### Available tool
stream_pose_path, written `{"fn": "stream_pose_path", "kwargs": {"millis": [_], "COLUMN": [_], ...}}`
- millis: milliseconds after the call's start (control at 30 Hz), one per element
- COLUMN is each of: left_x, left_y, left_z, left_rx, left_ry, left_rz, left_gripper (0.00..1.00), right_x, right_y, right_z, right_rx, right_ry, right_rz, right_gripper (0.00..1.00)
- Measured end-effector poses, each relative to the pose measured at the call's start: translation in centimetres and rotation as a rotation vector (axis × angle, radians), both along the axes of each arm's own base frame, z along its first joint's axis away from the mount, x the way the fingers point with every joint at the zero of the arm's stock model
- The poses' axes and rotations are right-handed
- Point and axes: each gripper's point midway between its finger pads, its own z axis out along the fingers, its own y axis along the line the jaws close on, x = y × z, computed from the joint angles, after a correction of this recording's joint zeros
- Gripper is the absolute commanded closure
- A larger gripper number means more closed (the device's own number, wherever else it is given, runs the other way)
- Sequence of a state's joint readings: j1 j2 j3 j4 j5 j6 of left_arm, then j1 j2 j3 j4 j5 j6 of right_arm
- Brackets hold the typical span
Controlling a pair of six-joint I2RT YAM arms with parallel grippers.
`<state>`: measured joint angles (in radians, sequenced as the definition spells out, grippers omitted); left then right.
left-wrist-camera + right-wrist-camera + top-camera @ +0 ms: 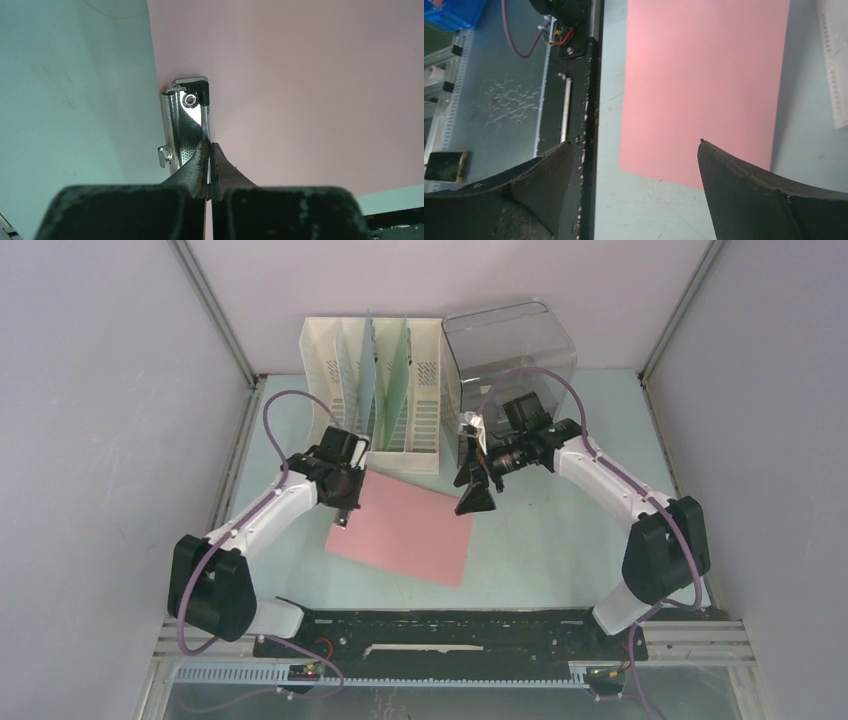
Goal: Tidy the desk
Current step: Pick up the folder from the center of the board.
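A pink clipboard (405, 535) is held up over the pale mint-green desk (560, 540), in front of the white file rack. My left gripper (343, 512) is at the board's left end, shut on its metal clip (187, 125); in the left wrist view the fingertips (202, 155) pinch the thin edge of the clip, with the pink board (300, 100) to the right of it. My right gripper (476, 495) hangs open over the board's far right corner. Between its fingers the right wrist view shows the pink clipboard (704, 75), bare desk (649, 210) and part of the black base rail.
A white file rack (375, 390) holding green and blue boards stands at the back centre, with a smoky transparent bin (510, 350) to its right. The black base rail (591, 100) runs along the near edge. Grey walls close in both sides.
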<state>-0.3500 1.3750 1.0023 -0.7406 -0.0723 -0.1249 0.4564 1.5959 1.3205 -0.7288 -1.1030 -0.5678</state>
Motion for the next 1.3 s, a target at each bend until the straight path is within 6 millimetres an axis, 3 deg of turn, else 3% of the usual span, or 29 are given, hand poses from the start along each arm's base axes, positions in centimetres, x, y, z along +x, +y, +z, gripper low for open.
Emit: {"fn": "stream_pose_path", "kwargs": {"millis": [133,467,600,733,867,1000,1167,1300], "left_x": [0.2,0.0,-0.3,-0.9,-1.5,-1.6,-1.7,-1.8], "left_y": [-0.9,-1.6,-2.1,-2.5,-3.0,-3.6,-3.9,-4.0], "left_z": [0.6,3.2,3.6,2.8,2.2,2.2,2.4,2.7], "left_rx": [-0.014,-0.086,-0.132,-0.162,-0.193,-0.225,-0.247,-0.254], "left_ry": [-0.031,-0.113,-0.111,-0.081,-0.049,-0.041,-0.038,-0.048], "left_rz": [-0.016,0.015,0.043,0.062,0.072,0.075,0.077,0.075], "left_gripper": [1.0,1.0,1.0,1.0,1.0,1.0,1.0,1.0], "right_x": [0.8,0.6,-2.5,-6.2,-7.3,-7.8,-7.9,-7.8], "right_y": [1.9,6.0,6.9,8.8,11.6,13.8,14.3,14.8], "right_z": [-0.6,-2.7,-5.1,-5.8,-5.9,-7.8,-10.4,-10.5], "right_rx": [0.007,-0.021,-0.12,-0.205,-0.236,-0.28,-0.349,-0.354], "right_ry": [-0.044,-0.128,-0.242,-0.458,-0.726,-0.872,-0.989,-1.081], "right_rz": [0.01,0.034,0.037,0.036,-0.131,-0.278,-0.371,-0.431], "right_gripper": [0.0,0.0,0.0,0.0,0.0,0.0,0.0,0.06]}}
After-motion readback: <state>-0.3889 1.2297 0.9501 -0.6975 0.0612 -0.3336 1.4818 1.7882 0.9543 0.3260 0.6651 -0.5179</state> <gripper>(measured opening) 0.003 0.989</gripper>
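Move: The pink folder, whose left-edge clip the left hand already pinches, has its middle about 13 cm to the right hand's left, 3 cm ahead and 16 cm below. The clip is some 26 cm left, 4 cm ahead and 10 cm below. The file rack stands roughly 28 cm ahead and 21 cm left, 6 cm lower. From the left hand the folder's middle lies about 15 cm right, 2 cm back and 6 cm below. Left fingers keep their pinch on the clip while that hand eases about 4 cm right, also rising and drawing slightly back, its left side rolling down some 15 degrees. The open right hand sweeps about 15 cm left, soon also dropping 10 cm and coming back 8 cm, towards the folder's near edge by the clip, and swings its fingers round from leftward to forward-left. No right-hand contact can be seen. ##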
